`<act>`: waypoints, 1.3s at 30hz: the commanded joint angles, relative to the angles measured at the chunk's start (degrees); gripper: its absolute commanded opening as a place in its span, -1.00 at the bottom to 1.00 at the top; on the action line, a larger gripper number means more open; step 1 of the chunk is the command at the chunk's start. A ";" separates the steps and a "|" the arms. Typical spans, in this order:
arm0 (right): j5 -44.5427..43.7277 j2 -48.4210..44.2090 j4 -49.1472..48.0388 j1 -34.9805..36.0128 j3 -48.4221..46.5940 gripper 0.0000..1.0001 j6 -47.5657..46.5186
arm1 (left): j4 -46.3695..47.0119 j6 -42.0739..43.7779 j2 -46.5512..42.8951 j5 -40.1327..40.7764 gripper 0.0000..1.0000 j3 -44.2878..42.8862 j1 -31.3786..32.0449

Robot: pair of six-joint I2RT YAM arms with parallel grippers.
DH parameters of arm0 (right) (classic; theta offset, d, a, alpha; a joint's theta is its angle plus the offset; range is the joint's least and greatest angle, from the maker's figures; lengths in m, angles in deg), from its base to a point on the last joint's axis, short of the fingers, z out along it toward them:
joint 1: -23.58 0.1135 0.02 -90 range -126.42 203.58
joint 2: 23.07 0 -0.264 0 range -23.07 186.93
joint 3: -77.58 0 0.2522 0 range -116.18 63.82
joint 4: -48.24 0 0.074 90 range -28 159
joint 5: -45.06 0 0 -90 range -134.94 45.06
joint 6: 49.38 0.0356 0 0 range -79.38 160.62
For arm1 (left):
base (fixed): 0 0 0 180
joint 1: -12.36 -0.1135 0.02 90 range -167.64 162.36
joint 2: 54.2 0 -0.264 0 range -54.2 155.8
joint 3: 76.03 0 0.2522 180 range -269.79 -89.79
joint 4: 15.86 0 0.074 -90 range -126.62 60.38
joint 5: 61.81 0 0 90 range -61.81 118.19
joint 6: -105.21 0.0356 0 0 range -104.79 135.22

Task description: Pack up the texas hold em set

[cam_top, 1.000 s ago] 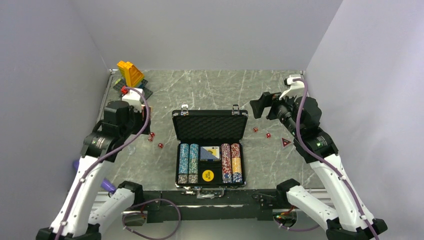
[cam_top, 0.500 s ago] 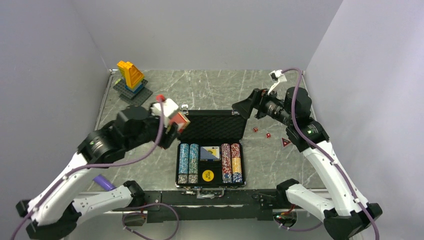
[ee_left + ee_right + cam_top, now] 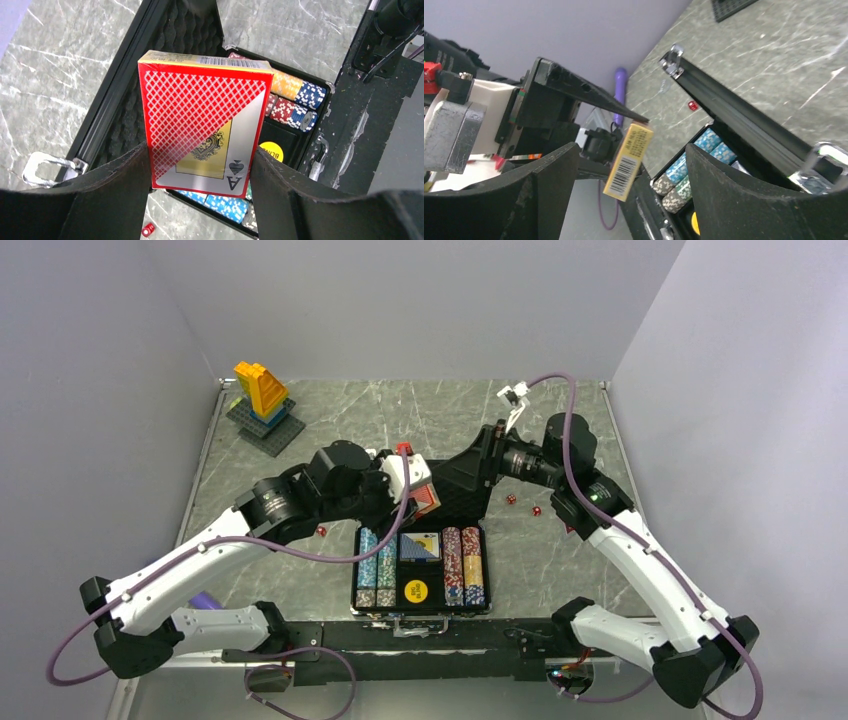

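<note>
The black case [image 3: 356, 570] lies open near the front edge, holding rows of striped chips [image 3: 463, 565] and a blue card deck [image 3: 420, 546]. Above its foam lid [image 3: 165, 65], my left gripper [image 3: 200, 175] is shut on a red card deck [image 3: 205, 120], gripping it by its long sides. My right gripper [image 3: 631, 185] faces it from the right, open. The red deck's barcode end [image 3: 629, 162] hangs beyond the tips of the right fingers, not yet between them. Small red dice [image 3: 510, 500] lie on the table to the right of the case.
A yellow-blue brick tower [image 3: 262, 390] stands on a dark baseplate at the back left. Another red die [image 3: 321, 531] lies left of the case. A purple object [image 3: 620, 95] lies at the table's near left. Grey walls close in both sides.
My left arm has swung right, carrying the red deck from the table's left side to over the case lid. My right arm has moved left to meet it, and its jaws have narrowed a little.
</note>
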 commanded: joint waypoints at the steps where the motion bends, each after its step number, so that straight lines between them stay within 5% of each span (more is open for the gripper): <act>1: 2.16 0.37 -2.12 2.59 -0.41 0.61 1.49 | 8.09 2.30 -0.40 -2.61 -1.00 -1.79 0.33; 11: 2.50 3.51 -3.05 6.95 2.07 0.49 2.97 | 10.18 2.58 -0.78 -2.14 -1.00 0.32 0.33; 24: -4.51 4.45 -0.78 9.13 2.30 -0.08 2.13 | 11.22 3.32 -1.17 -2.36 -1.00 2.57 0.33; 30: -5.64 4.32 -0.37 9.03 2.54 -0.47 1.67 | 11.39 3.73 -1.42 -2.74 -1.00 3.20 0.35; 33: -6.03 4.37 -0.05 9.03 2.79 -0.92 1.66 | 11.31 3.80 -1.46 -2.22 -1.00 3.20 0.33; 35: -8.03 3.81 0.08 9.05 3.44 -1.00 1.71 | 10.38 3.53 -1.45 -0.72 -0.47 3.21 0.33; 37: -10.80 2.46 -0.16 9.11 4.91 -1.00 2.15 | 9.16 3.36 -1.83 0.70 0.69 3.64 0.35; 38: -12.38 1.50 -0.56 9.05 5.84 -1.00 2.80 | 8.96 3.11 -2.46 1.36 0.94 4.36 0.28; 39: -13.98 0.34 -1.07 9.07 7.03 -1.00 3.35 | 9.01 2.85 -3.22 1.65 0.99 5.39 0.05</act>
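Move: The red card box, still gripped in the left hand, has its middle about 1 cm ahead of that hand point, 3 cm to its right and 1 cm below. From the open right hand it lies some 6 cm left, 3 cm back and 7 cm below. Also from the right hand, the blue card deck is 6 cm left, 3 cm back and about 31 below; the black lid 6 left, 4 ahead and 24 below; the red chips 4 right, 7 back and 31 below. Downward, and leftward by some 4 cm, the right hand comes in on the red card box, drawing back slightly too and dipping its fingers about 10 degrees, then closes them to pinch the box by its broad faces. The left hand holds the box nearly still for it, shifting about 1.5 cm to its right, and at the very end opens its fingers off the box's sides. ##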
